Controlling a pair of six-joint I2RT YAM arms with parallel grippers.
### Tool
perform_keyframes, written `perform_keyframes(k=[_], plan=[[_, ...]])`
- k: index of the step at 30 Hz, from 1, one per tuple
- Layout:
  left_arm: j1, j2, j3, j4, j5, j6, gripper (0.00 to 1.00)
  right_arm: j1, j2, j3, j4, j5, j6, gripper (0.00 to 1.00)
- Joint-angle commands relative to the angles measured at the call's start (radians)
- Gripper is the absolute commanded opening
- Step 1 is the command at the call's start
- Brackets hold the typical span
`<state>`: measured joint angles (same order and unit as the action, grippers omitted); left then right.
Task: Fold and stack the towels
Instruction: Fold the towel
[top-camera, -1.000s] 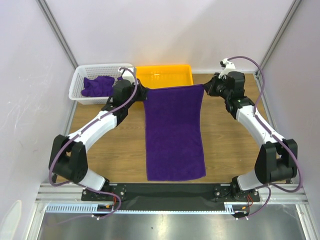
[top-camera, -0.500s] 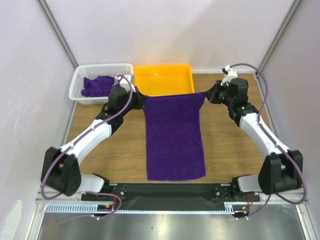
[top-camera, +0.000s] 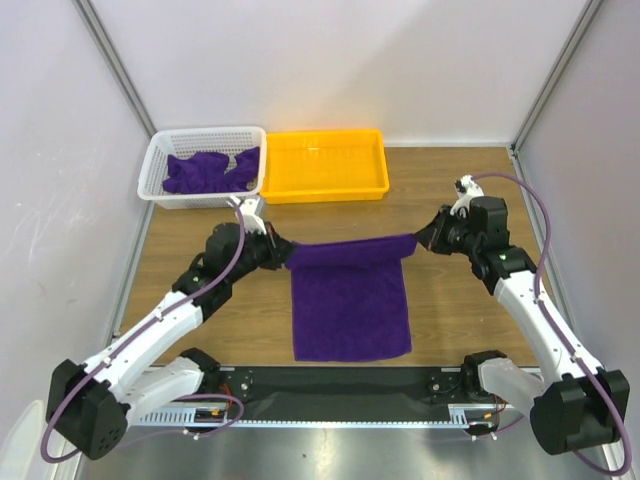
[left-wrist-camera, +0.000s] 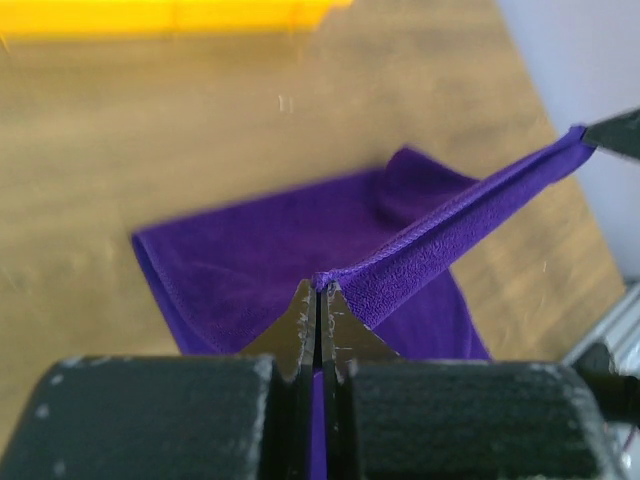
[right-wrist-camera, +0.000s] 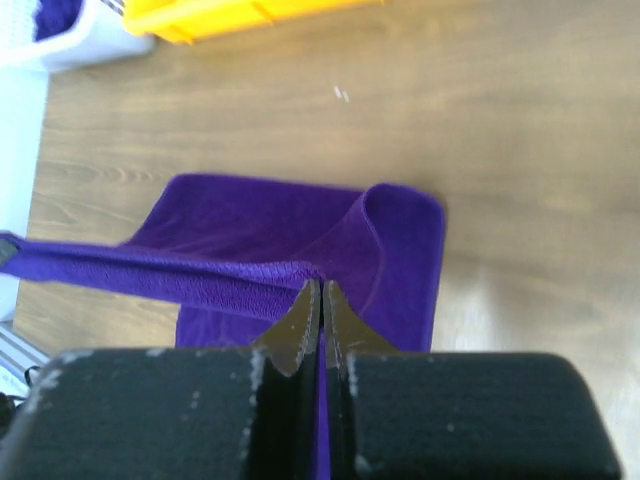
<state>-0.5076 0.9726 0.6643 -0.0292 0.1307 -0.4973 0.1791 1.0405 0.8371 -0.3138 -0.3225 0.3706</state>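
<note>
A deep purple towel (top-camera: 350, 305) lies lengthwise on the wooden table, its far edge lifted and stretched taut between both arms. My left gripper (top-camera: 288, 256) is shut on the towel's far left corner (left-wrist-camera: 322, 283). My right gripper (top-camera: 418, 240) is shut on the far right corner (right-wrist-camera: 318, 275). The raised edge hangs above the towel's middle, and the near part (right-wrist-camera: 400, 260) rests flat. More purple towels (top-camera: 205, 170) lie crumpled in the white basket (top-camera: 158, 160) at the back left.
An empty yellow tray (top-camera: 322, 162) stands at the back centre beside the basket. Bare wood shows left and right of the towel. A black rail (top-camera: 340, 382) runs along the table's near edge between the arm bases.
Both grippers have carried the towel's far edge toward the near side, from beside the yellow tray to above the towel's middle. The visible flat part has shortened.
</note>
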Motion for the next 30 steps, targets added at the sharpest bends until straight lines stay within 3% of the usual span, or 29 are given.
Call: perform_keyframes(k=[1,10,30], plan=[[-0.054,-0.075,-0.031,-0.087,-0.109,-0.061,0.00,-0.013,-0.063,-0.006,-0.135,0.053,0.024,0.00],[-0.071,-0.146,-0.107,-0.199,-0.158,-0.153,0.00,-0.009,-0.183,-0.021,-0.387,0.050,0.040,0.00],[-0.169,-0.216,-0.138,-0.353,-0.206,-0.149,0.00,0.057,-0.241,-0.075,-0.541,0.069,0.134,0.00]])
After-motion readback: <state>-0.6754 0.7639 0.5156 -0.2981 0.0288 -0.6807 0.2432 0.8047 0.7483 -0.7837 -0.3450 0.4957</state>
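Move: Each of my hands holds one end of the towel's raised far edge. For my left hand, the near left corner on the table is about 23 cm back, straight in line and some 16 cm lower; the yellow tray is 21 cm ahead and 7 cm right, the white basket 21 cm ahead and 21 cm left. For my right hand, the near right corner is roughly 27 cm back, 2 cm right and 16 cm below; the yellow tray is 17 cm ahead and 18 cm left. With both grippers still shut on the towel's raised edge, I carry it back over the lower half towards the near edge, sinking as I go: my right hand about 12 cm back and 5 cm down, my left only about 8 cm back and 6 cm down. Both wrists steadily tip the fingers further down, the right a bit more, and the edge stays stretched between them. ##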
